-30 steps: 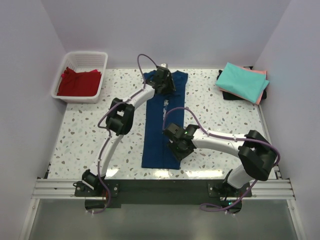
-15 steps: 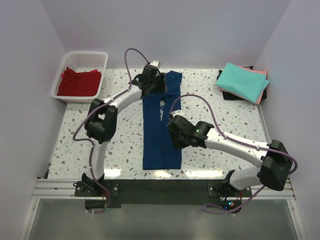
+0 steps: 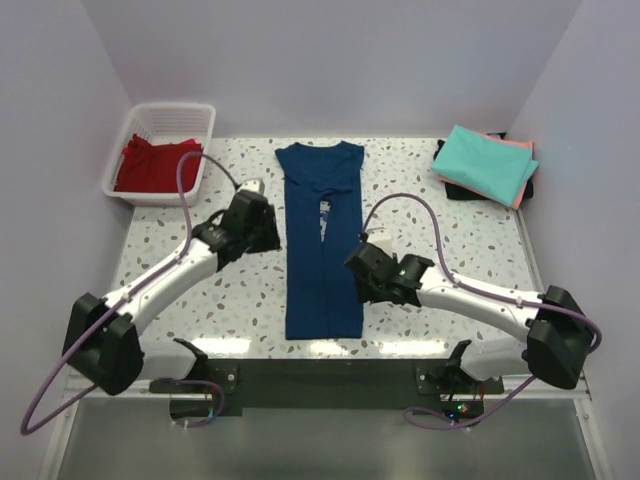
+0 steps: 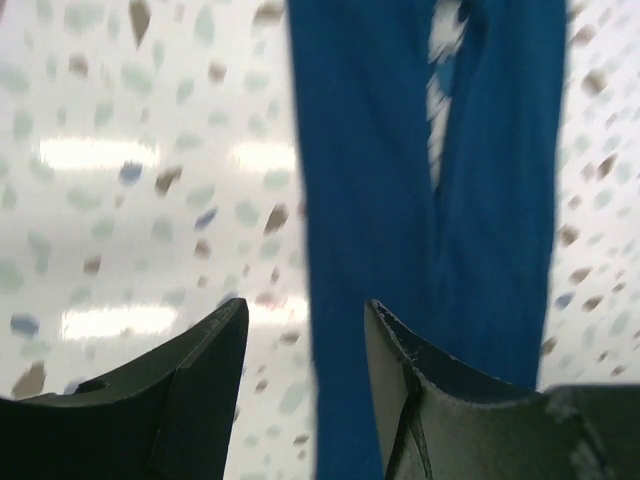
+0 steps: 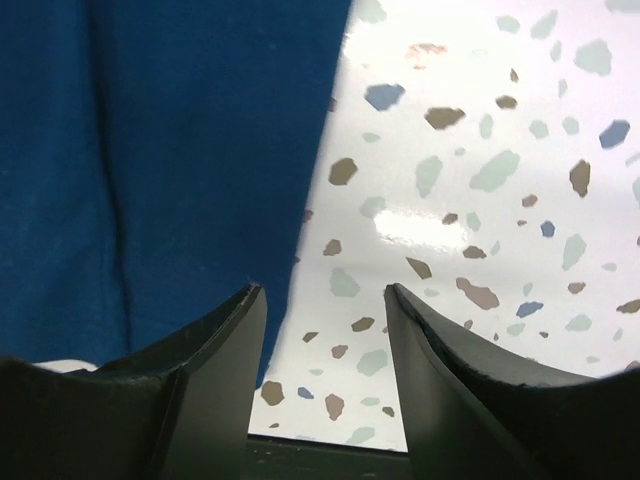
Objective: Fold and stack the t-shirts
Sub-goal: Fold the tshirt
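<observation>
The navy blue t-shirt (image 3: 322, 240) lies as a long narrow strip down the middle of the table, both sides folded in, a sliver of pale print (image 3: 325, 215) showing at the seam. My left gripper (image 3: 262, 229) is open and empty just left of the strip; its wrist view shows the shirt's left edge (image 4: 420, 200) between its fingers (image 4: 205, 370). My right gripper (image 3: 362, 277) is open and empty at the strip's right edge (image 5: 180, 150). A red tee (image 3: 157, 164) lies in a basket. Teal (image 3: 485, 165) and salmon-pink (image 3: 522, 180) tees are stacked at the back right.
A white slatted basket (image 3: 205, 125) stands at the back left corner. A dark cloth (image 3: 460, 190) lies under the back right stack. Pale walls close in the speckled table (image 3: 200, 300) on three sides. A black rail (image 3: 320, 372) runs along the near edge.
My left gripper has let go of the shirt's collar end and drawn back to the strip's left side. My right gripper has slid off the cloth to its right edge. The shirt lies flatter.
</observation>
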Robot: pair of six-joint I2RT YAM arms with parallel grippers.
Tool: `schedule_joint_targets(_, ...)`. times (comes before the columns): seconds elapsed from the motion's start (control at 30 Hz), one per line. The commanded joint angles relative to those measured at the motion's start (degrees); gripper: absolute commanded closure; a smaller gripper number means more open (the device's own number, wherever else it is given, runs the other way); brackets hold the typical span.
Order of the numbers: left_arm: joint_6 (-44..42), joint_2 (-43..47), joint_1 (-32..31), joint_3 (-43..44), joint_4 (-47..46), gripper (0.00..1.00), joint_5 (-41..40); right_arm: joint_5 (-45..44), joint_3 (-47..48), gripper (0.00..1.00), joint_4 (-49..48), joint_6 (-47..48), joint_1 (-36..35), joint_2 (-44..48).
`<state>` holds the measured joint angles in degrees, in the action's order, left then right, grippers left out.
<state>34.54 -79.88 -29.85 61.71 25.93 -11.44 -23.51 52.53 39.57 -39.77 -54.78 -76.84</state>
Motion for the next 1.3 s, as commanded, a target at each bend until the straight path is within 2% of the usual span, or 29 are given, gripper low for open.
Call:
schedule_joint_targets(0.0,4.21,14.97,-0.83,-12.65,0.09,0.45,-0.25,-4.35,-6.45,0.43,-5.37,-7.25,0.2,6.69)
schedule_joint_targets(0.23,5.01,23.01,-1.36,-23.11,1.41,0.45,6.59,-0.67,-10.61,0.46,-6.96,-11.3,0.03,11.09)
schedule_joint_targets(0.47,9.48,25.73,-3.37,-31.64,-5.71,0.46,15.65,7.24,-14.47,0.46,-11.53,-11.73,-0.93,7.94)
schedule_joint_targets(0.7,11.86,26.62,-6.45,-37.1,-13.71,0.46,21.8,9.18,-19.65,0.46,-15.39,-13.4,-2.61,8.19)
schedule_joint_targets(0.87,13.0,22.76,-9.08,-37.54,-15.73,0.47,22.34,10.67,-20.98,0.46,-17.33,-14.28,-3.75,8.81)
schedule_joint_targets(1.27,18.54,15.55,-17.35,-37.72,-14.77,0.5,16.1,11.55,-22.65,0.47,-20.41,-17.8,-9.11,5.74)
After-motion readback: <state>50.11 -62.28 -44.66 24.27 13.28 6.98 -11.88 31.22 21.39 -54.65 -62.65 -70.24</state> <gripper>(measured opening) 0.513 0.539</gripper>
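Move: The folded shirt's near left corner is what the left hand goes for: about 23 cm back, 5 cm to its right and 14 cm below. The shirt's print lies some 5 cm ahead and 13 cm right of that hand. From the right hand, the near right corner is roughly 9 cm back, 2 cm left and 8 cm below, with the near left corner 20 cm left and 9 cm back. Both open, empty hands head for the two corners of the shirt's near edge. The left swings back about 19 cm and sinks 12, first veering left and then right along the shirt's left side, fingers tipping some 20 degrees steeper as it turns clockwise. The right eases back 8 cm and down nearly as far, tilting steeper and ending slightly left, its fingers to either side of its corner; touch can't be made out. ##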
